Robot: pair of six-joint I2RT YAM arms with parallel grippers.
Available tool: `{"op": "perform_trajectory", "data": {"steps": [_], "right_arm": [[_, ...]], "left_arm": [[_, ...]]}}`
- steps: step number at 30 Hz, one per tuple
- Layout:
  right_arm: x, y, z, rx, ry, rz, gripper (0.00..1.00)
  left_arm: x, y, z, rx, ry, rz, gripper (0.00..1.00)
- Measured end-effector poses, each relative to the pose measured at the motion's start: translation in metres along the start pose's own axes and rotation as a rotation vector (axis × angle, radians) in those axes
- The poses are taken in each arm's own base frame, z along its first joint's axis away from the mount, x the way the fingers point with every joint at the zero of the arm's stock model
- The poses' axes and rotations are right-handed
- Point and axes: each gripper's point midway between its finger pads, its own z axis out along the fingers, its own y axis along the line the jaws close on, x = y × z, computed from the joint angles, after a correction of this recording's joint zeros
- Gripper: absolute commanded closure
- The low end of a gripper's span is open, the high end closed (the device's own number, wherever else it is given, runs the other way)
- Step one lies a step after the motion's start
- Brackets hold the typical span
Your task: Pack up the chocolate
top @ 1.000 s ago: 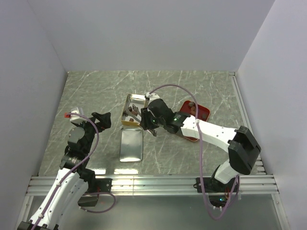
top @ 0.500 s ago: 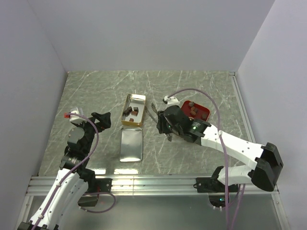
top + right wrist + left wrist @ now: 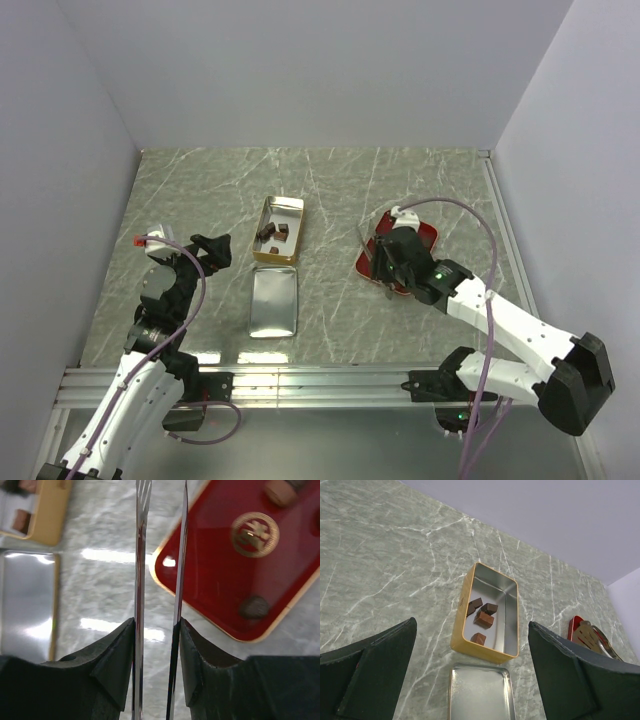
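Several pieces of chocolate [image 3: 482, 615] lie in the open gold tin [image 3: 279, 230] at the table's middle. More chocolate pieces [image 3: 254, 607] sit on the red tray [image 3: 215, 560] to the right. My right gripper [image 3: 156, 625] is shut on metal tongs [image 3: 141, 555]. Their two blades stand apart with nothing between them, reaching over the tray's left edge. In the top view the right gripper [image 3: 385, 262] covers much of the tray [image 3: 424, 236]. My left gripper [image 3: 471, 627] hangs wide open at the left, well short of the tin [image 3: 460, 630].
The tin's silver lid [image 3: 274, 302] lies flat just in front of the tin, also in the left wrist view [image 3: 479, 692]. White walls enclose the marble table [image 3: 200, 200] on three sides. A metal rail [image 3: 320, 380] runs along the near edge.
My right arm has swung right with the tongs, from over the tin to the red tray. The left arm has not moved.
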Motion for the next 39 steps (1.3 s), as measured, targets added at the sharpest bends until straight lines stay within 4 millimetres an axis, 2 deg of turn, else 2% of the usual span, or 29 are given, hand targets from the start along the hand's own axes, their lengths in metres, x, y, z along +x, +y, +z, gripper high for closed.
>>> {"op": "perform_trajectory", "data": {"steps": [7,15,25,39], "right_arm": [[0.009,-0.041,0.000,0.085,-0.003,0.063,0.54],[0.018,-0.073,-0.004,0.147,-0.016,0.121,0.53],[0.015,-0.089,-0.005,0.173,-0.024,0.166,0.52],[0.027,-0.100,0.009,0.190,0.059,0.172,0.51]], "left_arm": [[0.000,0.000,0.000,0.001,0.001,0.000,0.01],[0.001,-0.001,0.000,0.005,0.005,0.000,0.01],[0.001,-0.001,0.000,0.005,0.005,0.001,0.00],[0.001,-0.001,0.000,0.006,0.006,0.001,0.01]]}}
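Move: Over the red tray's near left part, the right hand still holds the empty tongs. The brown chocolate cluster lies about 16 cm ahead, 10 cm to its right and 14 cm below; a dark round chocolate is some 4 cm beyond the cluster. The tray's gold emblem sits roughly 10 cm ahead and 8 cm right, and the near dark chocolate about 2 cm ahead and 11 cm right. From the left hand, the cluster is some 14 cm ahead and 48 cm right. Sweeping right by about 9 cm across the tray, the right hand swings the tong tips towards the brown cluster, turning some 15 degrees clockwise. It sinks about 2.5 cm on the way, then, with the sideways travel nearly spent, another 2 cm as the wrist tips slightly down. The fingers keep their half-open hold on the tongs; no touch on a chocolate can be made out. ##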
